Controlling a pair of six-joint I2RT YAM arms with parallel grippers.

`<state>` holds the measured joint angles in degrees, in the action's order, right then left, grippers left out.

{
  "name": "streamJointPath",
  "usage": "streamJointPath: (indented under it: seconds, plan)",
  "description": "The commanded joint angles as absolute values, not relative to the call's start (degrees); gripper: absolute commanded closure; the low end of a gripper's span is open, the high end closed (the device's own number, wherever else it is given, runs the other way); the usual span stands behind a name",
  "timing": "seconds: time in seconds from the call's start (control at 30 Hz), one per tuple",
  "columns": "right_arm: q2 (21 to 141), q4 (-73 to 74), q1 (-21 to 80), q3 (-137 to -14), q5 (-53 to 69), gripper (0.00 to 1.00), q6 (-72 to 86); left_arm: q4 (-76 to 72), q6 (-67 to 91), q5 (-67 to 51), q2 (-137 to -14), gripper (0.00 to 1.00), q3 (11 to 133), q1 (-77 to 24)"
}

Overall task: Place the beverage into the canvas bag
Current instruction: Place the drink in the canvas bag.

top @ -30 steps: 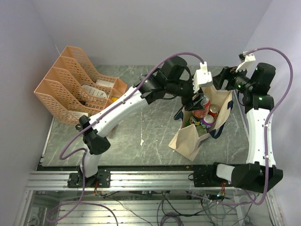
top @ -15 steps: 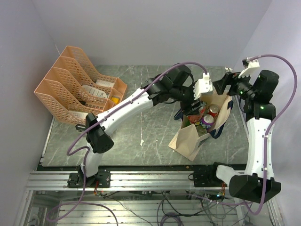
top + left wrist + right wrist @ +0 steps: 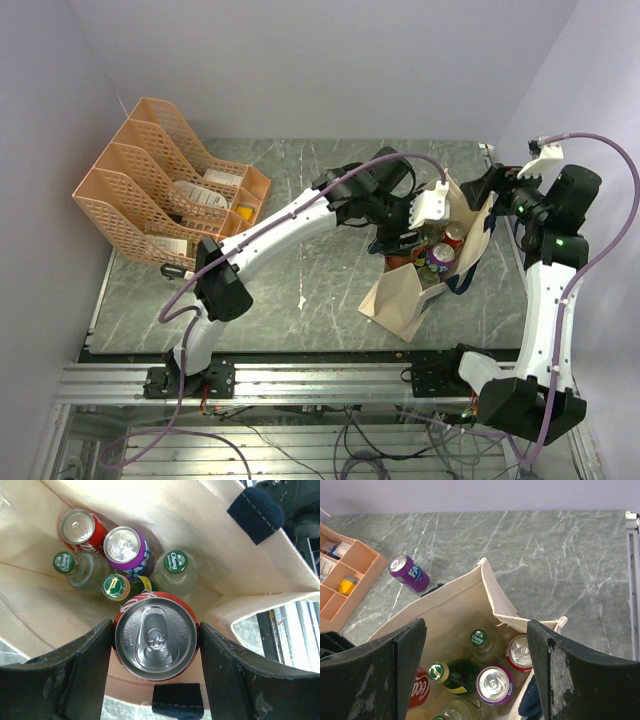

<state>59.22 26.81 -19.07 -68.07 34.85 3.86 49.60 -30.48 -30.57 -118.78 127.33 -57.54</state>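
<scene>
The cream canvas bag [image 3: 403, 300] stands open at the table's right of centre, its navy handle [image 3: 256, 514] hanging at the rim. My left gripper [image 3: 408, 243] reaches down into the bag's mouth, shut on a red cola can [image 3: 156, 639] held upright, both fingers [image 3: 87, 670] pressed against its sides. Below it in the bag stand a second red can [image 3: 79, 527], a purple can [image 3: 125, 545] and three green-capped bottles [image 3: 175, 562]. My right gripper [image 3: 478, 190] hovers open above the bag's far right rim [image 3: 487, 575], with nothing between its fingers.
Orange file trays [image 3: 150, 185] stand at the back left. A purple can [image 3: 409, 572] stands upright on the marble table [image 3: 560, 550] between the trays and the bag. The wall runs close on the right.
My left gripper has sunk with the red can into the bag's mouth. The right arm has shifted only slightly to the right, still over the bag's rim.
</scene>
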Motion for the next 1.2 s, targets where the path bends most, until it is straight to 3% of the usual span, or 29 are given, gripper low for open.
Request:
streamJointPath:
  seconds: [0.0,0.6,1.17]
  plan:
    - [58.1,25.5,-20.4,-66.9,35.4,0.19,4.7,51.6,-37.0,-34.3,-120.2,0.93,131.7,-57.7]
    - [60.0,25.2,-20.9,-67.0,35.6,0.19,4.1,63.0,-54.1,-41.6,-125.9,0.93,135.6,-57.7]
    - [62.5,26.9,-21.1,-68.2,35.2,0.19,2.0,62.1,-58.3,-40.3,-129.6,0.93,132.4,-57.7]
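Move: The left hand already grips the red can over the left side of the canvas bag; the free spot on the bag's floor lies some 23 cm below, about 3 cm to the right and 2 cm back. The near glass bottle stands about 8 cm right and 3 cm back, the purple can in the bag about 11 cm right and 4 cm ahead, both roughly 17 cm lower. From the open right hand that spot is about 18 cm left, 12 cm back and 30 cm below. Keeping its grip on the upright red can, the left hand lowers it about 9 cm into the canvas bag along the left side, easing back a little over the first half, nearly halting midway and then sinking on, while the wrist turns some 20 degrees clockwise and the fingers tip slightly steeper. The right hand stays wide open at the bag's right side and sinks about 2 cm. ##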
